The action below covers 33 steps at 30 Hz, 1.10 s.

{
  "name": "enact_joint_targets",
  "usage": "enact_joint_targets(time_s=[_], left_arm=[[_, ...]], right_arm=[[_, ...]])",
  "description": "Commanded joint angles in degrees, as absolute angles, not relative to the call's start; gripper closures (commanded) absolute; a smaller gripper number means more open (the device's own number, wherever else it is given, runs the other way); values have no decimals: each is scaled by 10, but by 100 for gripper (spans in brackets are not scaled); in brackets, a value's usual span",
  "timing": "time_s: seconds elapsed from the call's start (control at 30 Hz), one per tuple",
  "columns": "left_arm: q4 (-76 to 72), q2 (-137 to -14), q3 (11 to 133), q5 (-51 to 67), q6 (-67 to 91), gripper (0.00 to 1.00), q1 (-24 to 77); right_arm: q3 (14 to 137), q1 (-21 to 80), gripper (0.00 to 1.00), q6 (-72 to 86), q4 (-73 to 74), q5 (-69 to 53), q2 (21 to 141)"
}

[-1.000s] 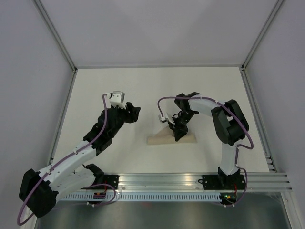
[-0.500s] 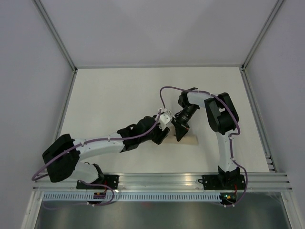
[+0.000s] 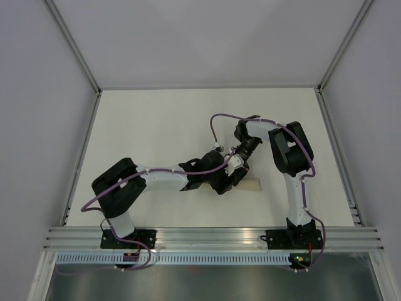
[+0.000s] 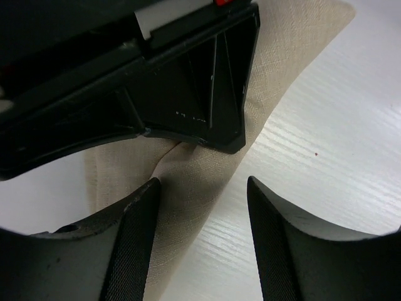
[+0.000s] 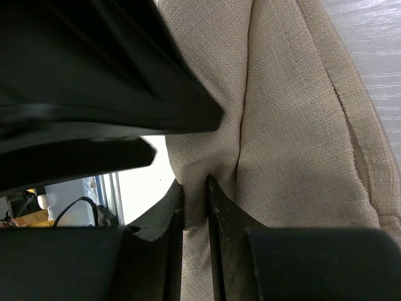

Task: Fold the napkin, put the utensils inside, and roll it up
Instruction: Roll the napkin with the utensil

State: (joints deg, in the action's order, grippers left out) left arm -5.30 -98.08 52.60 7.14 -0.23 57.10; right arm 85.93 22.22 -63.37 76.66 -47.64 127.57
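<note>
The tan napkin (image 3: 252,184) lies folded into a narrow bundle right of centre on the white table (image 3: 156,119), mostly covered by both grippers. My right gripper (image 3: 242,165) is shut on a raised fold of the napkin (image 5: 294,125), pinched between its fingers (image 5: 219,213). My left gripper (image 3: 230,180) reaches in from the left and hovers open just beside it. One of its fingers (image 4: 135,238) is over the napkin (image 4: 194,207) and the other is over bare table. The right gripper's black body (image 4: 188,81) fills the top of the left wrist view. No utensils are in sight.
An aluminium rail (image 3: 213,238) runs along the near edge by the arm bases. Grey walls and metal frame posts (image 3: 81,150) close in the table on the left, back and right. The left arm's black body (image 5: 94,75) crowds the right wrist view.
The left arm has swung from the table's left side across to the napkin, ending beside the right gripper with its jaws a little wider. The right gripper has kept its pinch.
</note>
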Motion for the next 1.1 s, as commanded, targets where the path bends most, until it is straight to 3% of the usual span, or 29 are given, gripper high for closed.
enact_joint_targets(time_s=[0.0, 0.13, 0.17, 0.37, 0.5, 0.73, 0.87, 1.07], left_arm=[[-73, -1004, 535, 101, -15, 37, 567], [-90, -1012, 521, 105, -5, 39, 561], [-93, -1012, 518, 106, -6, 40, 559], [-91, -1023, 519, 119, 11, 64, 555], [-91, -1039, 519, 131, 17, 79, 548], [-105, -1059, 516, 160, 30, 93, 538], [-108, -1072, 519, 183, 44, 97, 526], [-111, -1087, 521, 239, 67, 98, 500]], right_arm=[[847, 218, 88, -650, 658, -363, 1307], [844, 215, 87, -643, 653, -361, 1302], [844, 214, 82, -641, 648, -361, 1300], [818, 203, 63, -613, 607, -368, 1253], [802, 186, 58, -590, 584, -388, 1183], [766, 150, 55, -554, 549, -416, 1070], [697, 121, 54, -544, 482, -417, 944], [477, 126, 46, -521, 271, -369, 688]])
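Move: The napkin roll lies across between the left hand's open fingers, its middle about 2 cm below them; the loose flap is some 4 cm ahead of that hand and 3 cm lower. The right hand still pinches the roll: the roll's middle is about 5 cm to its left at the same height, and the roll's right end some 7 cm to its right, level fore and aft and 1 cm lower. The napkin roll changes hands: the left gripper sinks about 1.5 cm astride the roll, closes and pinches it, then eases slightly forward and right, tilting a little. The right fingers open and let go, leaving forward and right while rising some 8 cm, then drawing back slightly, and swing almost 50 degrees from pointing backward to pointing down. ##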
